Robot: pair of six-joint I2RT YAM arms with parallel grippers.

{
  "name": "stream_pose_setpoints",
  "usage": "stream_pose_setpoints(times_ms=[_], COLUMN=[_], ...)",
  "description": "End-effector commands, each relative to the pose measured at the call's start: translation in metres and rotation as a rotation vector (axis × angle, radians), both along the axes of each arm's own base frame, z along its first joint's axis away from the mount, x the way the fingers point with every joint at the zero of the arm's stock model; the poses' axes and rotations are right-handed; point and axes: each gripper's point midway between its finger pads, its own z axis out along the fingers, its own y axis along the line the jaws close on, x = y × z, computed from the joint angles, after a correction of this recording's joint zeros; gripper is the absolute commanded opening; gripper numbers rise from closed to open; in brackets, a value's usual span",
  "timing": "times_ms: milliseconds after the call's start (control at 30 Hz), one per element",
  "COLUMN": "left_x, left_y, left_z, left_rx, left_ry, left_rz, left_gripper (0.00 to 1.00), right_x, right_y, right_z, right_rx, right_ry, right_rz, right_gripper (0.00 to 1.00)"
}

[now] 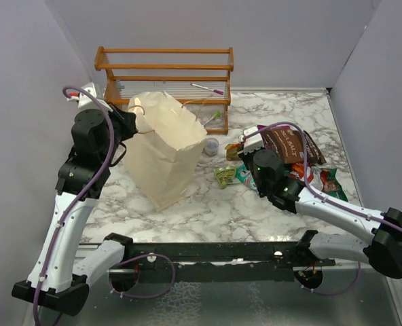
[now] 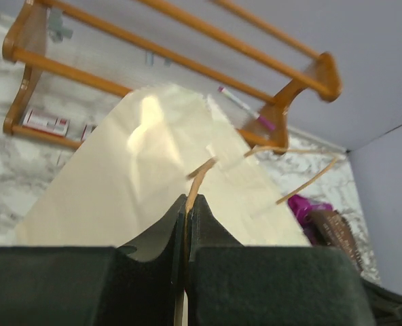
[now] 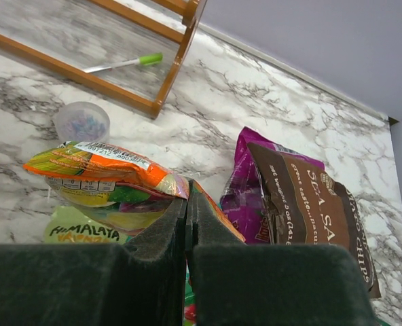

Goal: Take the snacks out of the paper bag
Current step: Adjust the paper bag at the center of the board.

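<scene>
The cream paper bag point(image 1: 163, 153) stands tilted left of the table's middle, its mouth toward the rack. My left gripper point(image 1: 130, 119) sits at the bag's upper left edge, shut on one tan string handle point(image 2: 199, 178) that runs between its fingers point(image 2: 187, 200). Several snacks lie in a heap to the right of the bag: a brown packet point(image 1: 289, 145) on a purple one point(image 3: 245, 197), a green packet point(image 1: 225, 175) and red and teal ones point(image 1: 326, 180). My right gripper point(image 3: 187, 187) is shut on the edge of an orange packet point(image 3: 106, 170) at the heap's left side.
A wooden rack point(image 1: 163, 68) with pens on its shelves stands behind the bag. A small clear cup point(image 3: 83, 122) sits between the rack and the snack heap. Grey walls close in the table at the back and on both sides.
</scene>
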Motion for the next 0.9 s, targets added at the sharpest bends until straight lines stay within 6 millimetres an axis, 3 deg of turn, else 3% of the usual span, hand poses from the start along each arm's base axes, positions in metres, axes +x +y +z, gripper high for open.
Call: stream_pose_setpoints(times_ms=[0,233,433,533,600,733,867], left_x=[-0.011,-0.036,-0.054,-0.061,-0.066,-0.077,-0.086], left_y=[0.015,0.046,0.060,0.065,0.068,0.073,0.074], left_z=[-0.028,-0.043,-0.052,-0.055,-0.057,-0.053,-0.039], left_rx=[0.058,0.178,0.196,0.200,0.201,0.196,0.185], left_ry=[0.061,0.104,0.117,0.123,0.125,0.106,0.058], left_rz=[0.050,0.149,0.199,0.217,0.228,0.236,0.231], left_gripper=[0.00,0.00,0.00,0.08,0.16,0.32,0.51], right_x=[0.017,0.036,0.062,0.075,0.081,0.082,0.053], right_y=[0.007,0.010,0.009,0.008,0.012,0.015,0.035], right_z=[0.022,0.011,-0.002,-0.011,-0.026,-0.077,-0.119], right_rx=[0.076,0.028,-0.097,-0.177,-0.234,-0.328,-0.217], right_ry=[-0.043,-0.023,-0.023,-0.028,-0.013,0.109,0.286], right_rz=[0.010,0.005,-0.032,-0.051,-0.035,-0.012,0.112], right_gripper=[0.01,0.01,0.01,0.01,0.01,0.01,0.01])
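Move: The left hand pinches the near paper handle; the paper bag's middle lies about 3 cm ahead, 8 cm to its right and 23 cm below, with the wooden rack some 20 cm ahead and 6 cm right. The right hand keeps the orange packet, bound for bare board roughly 9 cm ahead, 2 cm left and 18 cm down; beside that spot, the cup is 10 cm ahead and 10 cm left of the hand, and the green packet is level with the hand, 6 cm left. Still pinching the handle, the left hand drops quickly by about 5 cm, then draws back and to its left with the bag's top, some 7 cm each way, turning a little counter-clockwise, and opens to let the handle go between the fingers near the end. The right hand, shut on the orange packet, reaches forward and down past the green packet, then sinks steeply towards the board beside the cup, nearly 10 cm lower in all, its left side rolling down some 20 degrees. ##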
